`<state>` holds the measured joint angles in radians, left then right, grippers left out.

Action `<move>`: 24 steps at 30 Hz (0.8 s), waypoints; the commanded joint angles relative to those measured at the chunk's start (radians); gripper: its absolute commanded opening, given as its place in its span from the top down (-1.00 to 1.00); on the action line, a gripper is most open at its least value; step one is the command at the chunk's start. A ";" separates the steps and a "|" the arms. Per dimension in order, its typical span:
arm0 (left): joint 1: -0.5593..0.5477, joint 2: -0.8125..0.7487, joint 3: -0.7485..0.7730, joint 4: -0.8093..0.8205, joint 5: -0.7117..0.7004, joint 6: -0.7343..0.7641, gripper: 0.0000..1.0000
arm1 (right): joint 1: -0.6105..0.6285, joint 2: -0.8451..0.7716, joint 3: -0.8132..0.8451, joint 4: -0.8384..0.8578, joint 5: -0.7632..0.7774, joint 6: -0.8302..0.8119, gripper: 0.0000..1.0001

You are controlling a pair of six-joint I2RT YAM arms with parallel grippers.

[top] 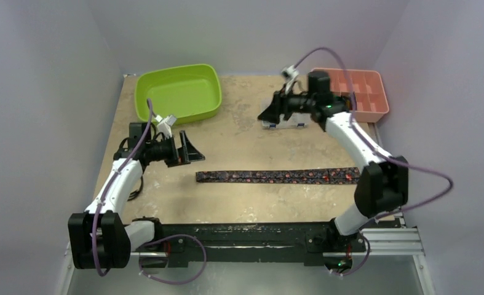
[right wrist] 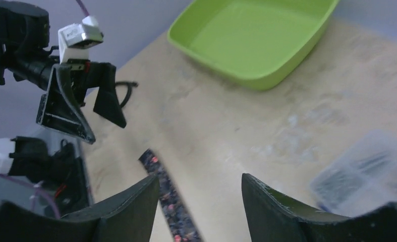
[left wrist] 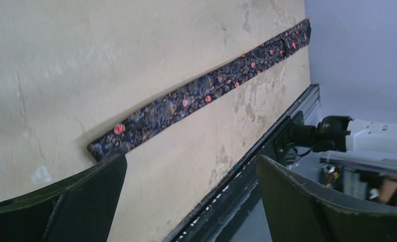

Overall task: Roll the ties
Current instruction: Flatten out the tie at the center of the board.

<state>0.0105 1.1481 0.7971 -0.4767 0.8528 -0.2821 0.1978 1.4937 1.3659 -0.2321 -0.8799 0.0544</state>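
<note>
One tie (top: 276, 176), black with small red-pink dots, lies flat and unrolled across the middle of the table; it also shows as the tie (left wrist: 201, 85) and the tie (right wrist: 167, 189). My left gripper (top: 192, 147) hovers open just left of and behind the tie's left end, and in its own view the left gripper (left wrist: 191, 161) has nothing between its fingers. My right gripper (top: 269, 112) is raised at the back of the table, well away from the tie. It is open and empty, as the right gripper (right wrist: 200, 179) shows in its own view.
A green bin (top: 179, 92) stands empty at the back left, seen also as the green bin (right wrist: 257, 38). A pink compartment tray (top: 365, 92) sits at the back right. A clear plastic box (top: 282, 123) lies under the right gripper. A black rail (top: 251, 236) runs along the near edge.
</note>
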 commanded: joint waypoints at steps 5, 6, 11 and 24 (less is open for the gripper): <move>0.049 -0.044 -0.153 -0.019 -0.147 -0.220 -1.00 | 0.378 0.244 -0.147 0.122 0.025 0.253 0.04; 0.053 -0.038 -0.167 -0.013 -0.176 -0.212 -0.99 | 0.410 0.276 -0.152 0.150 0.023 0.283 0.06; 0.058 0.025 -0.189 0.081 -0.182 -0.199 -0.74 | 0.510 0.405 -0.188 0.319 0.048 0.426 0.36; 0.053 0.226 -0.224 0.265 -0.141 -0.191 0.04 | 0.515 0.528 -0.164 0.349 0.082 0.461 0.80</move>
<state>0.0601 1.3319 0.5739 -0.2939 0.6987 -0.4870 0.7120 2.0239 1.1839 0.0772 -0.8200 0.5045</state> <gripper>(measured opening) 0.487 0.113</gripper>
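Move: The tie's left end lies nearly straight below the left hand, about 15 cm down and 2 cm nearer the base. From the right hand it is about 13 cm back, 26 cm left and 29 cm down. The clear box is some 10 cm ahead of the right hand and 3 cm to its right. The green tray stands roughly 29 cm ahead of the left hand, 9 cm left. Right hand swoops down 24 cm, leftward and back to the tie, closing; left sinks 11 cm, half closing. ##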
